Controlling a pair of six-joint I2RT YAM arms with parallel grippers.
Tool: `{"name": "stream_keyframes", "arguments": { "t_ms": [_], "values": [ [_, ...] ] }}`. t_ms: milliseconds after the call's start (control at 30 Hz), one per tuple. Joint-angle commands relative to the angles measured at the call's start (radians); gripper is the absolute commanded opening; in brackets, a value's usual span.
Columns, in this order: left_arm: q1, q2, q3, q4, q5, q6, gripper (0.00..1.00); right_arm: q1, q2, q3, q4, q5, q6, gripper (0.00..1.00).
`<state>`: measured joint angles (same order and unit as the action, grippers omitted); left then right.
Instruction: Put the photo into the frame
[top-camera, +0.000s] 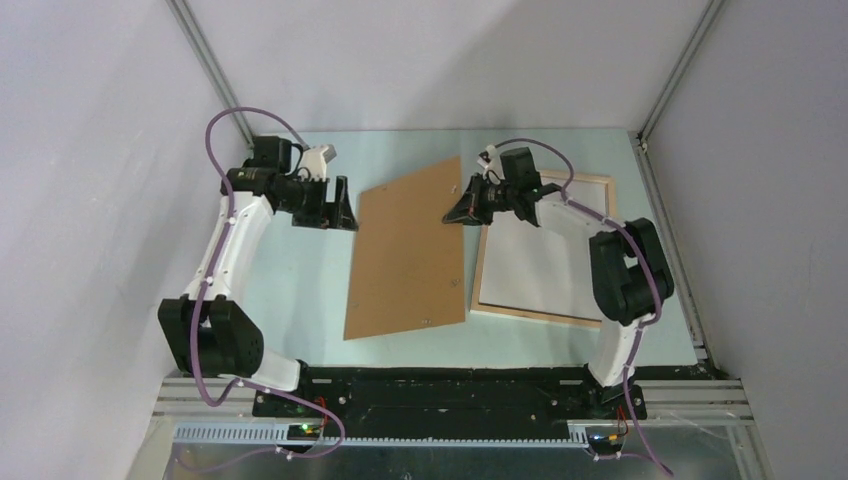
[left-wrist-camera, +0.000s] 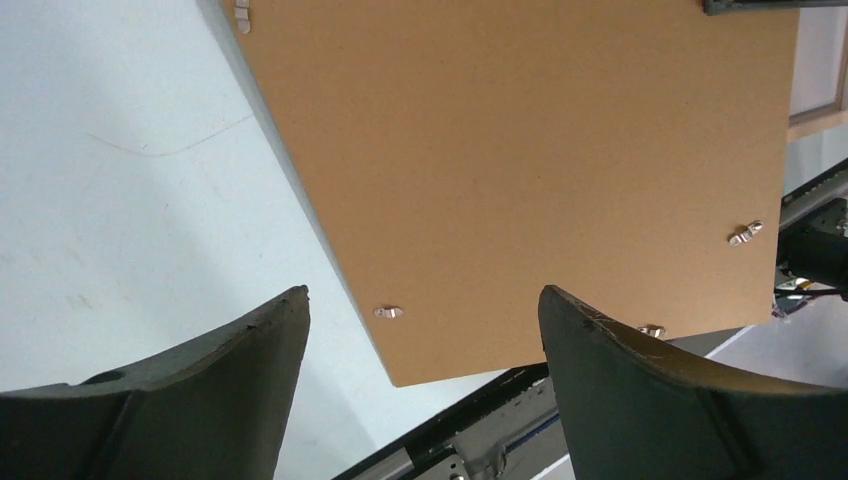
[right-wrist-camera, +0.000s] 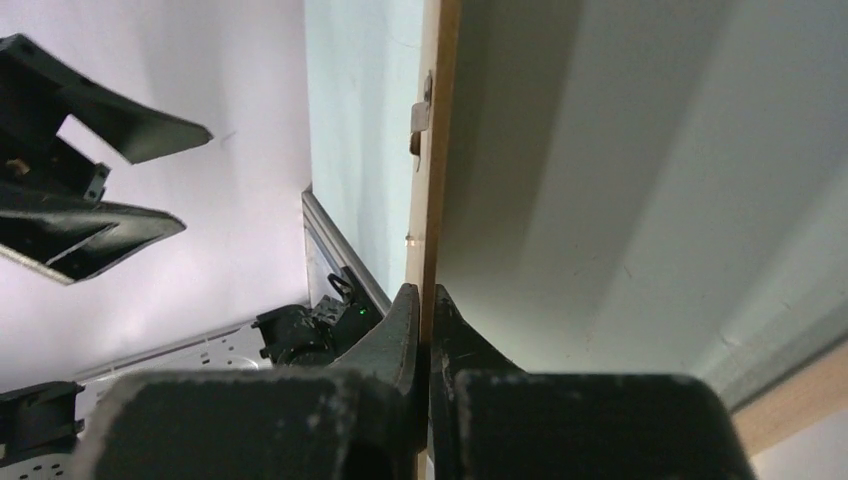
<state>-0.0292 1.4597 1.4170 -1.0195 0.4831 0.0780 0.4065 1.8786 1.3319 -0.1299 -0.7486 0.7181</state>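
Note:
The frame (top-camera: 530, 316), thin pale wood rails, lies flat at the right of the table. A white sheet (top-camera: 535, 265) fills its inside; no picture side shows, so I cannot tell whether it is the photo. The brown backing board (top-camera: 405, 255) is held tilted left of the frame, its right edge well off the table. My right gripper (top-camera: 460, 212) is shut on the board's right edge (right-wrist-camera: 432, 200), which runs edge-on between the fingers (right-wrist-camera: 427, 295). My left gripper (top-camera: 350, 205) hangs open by the board's far left corner, and the board (left-wrist-camera: 520, 170) shows beyond its spread fingers (left-wrist-camera: 423, 300), untouched.
Small metal turn clips (left-wrist-camera: 388, 313) (left-wrist-camera: 745, 234) sit on the board's upper face. A black base rail (top-camera: 440, 385) runs along the near edge. White walls with aluminium posts (top-camera: 210, 65) close in the table on three sides.

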Motion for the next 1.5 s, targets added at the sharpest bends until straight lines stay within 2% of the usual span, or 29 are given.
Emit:
{"name": "stream_keyframes", "arguments": {
  "t_ms": [0,267,500,667,900,1067,1267,1400,1433,1467],
  "values": [
    [0.007,-0.002,-0.011,0.089,0.066,-0.005,0.9,-0.026,-0.177,-0.079,0.2,0.004,-0.013,0.0],
    [0.006,0.032,-0.006,0.145,0.176,-0.018,0.91,-0.127,-0.323,-0.18,0.303,-0.036,0.04,0.0],
    [0.0,0.062,0.03,0.167,0.213,-0.035,0.92,-0.286,-0.435,-0.226,0.329,-0.106,0.111,0.0],
    [-0.046,0.101,0.071,0.179,0.165,-0.044,0.92,-0.425,-0.478,-0.226,0.296,-0.193,0.139,0.0],
    [-0.182,0.205,0.158,0.202,0.038,-0.069,0.9,-0.623,-0.525,-0.263,0.225,-0.394,0.131,0.0],
    [-0.319,0.279,0.195,0.26,-0.112,-0.122,0.89,-0.8,-0.567,-0.275,0.02,-0.493,-0.02,0.0],
    [-0.427,0.393,0.26,0.339,-0.26,-0.19,0.89,-1.035,-0.549,-0.274,-0.203,-0.68,-0.251,0.0],
    [-0.48,0.52,0.362,0.345,-0.311,-0.24,0.88,-1.167,-0.504,-0.247,-0.452,-0.731,-0.501,0.0],
    [-0.489,0.538,0.396,0.345,-0.314,-0.261,0.88,-1.197,-0.493,-0.232,-0.584,-0.725,-0.639,0.0],
    [-0.506,0.573,0.412,0.345,-0.315,-0.273,0.87,-1.208,-0.469,-0.199,-0.654,-0.717,-0.706,0.0]
  ]
}}
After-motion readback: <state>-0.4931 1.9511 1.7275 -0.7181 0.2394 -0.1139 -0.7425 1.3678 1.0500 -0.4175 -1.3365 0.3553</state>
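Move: The right hand has the brown backing board pinched by its raised right edge; the board's middle lies about 10 cm to its left, 3 cm nearer the base and 6 cm lower. The frame, with the photo lying in it, is centred some 20 cm to the right, 2 cm ahead and 13 cm below. From the empty left hand, the board's middle is about 11 cm right, 3 cm ahead and 12 cm down; the frame's middle is some 40 cm right, 8 cm ahead and 18 cm down. Keep the right gripper shut on the board's edge and carry the board right some 36 cm over the frame, rising about 13 cm before easing slightly lower and drawing back a little, the hand swinging clockwise about 30 degrees with its fingers tipping up. Bring the open left gripper right after it towards the frame's left side, also forward and down, mostly in the second half. ##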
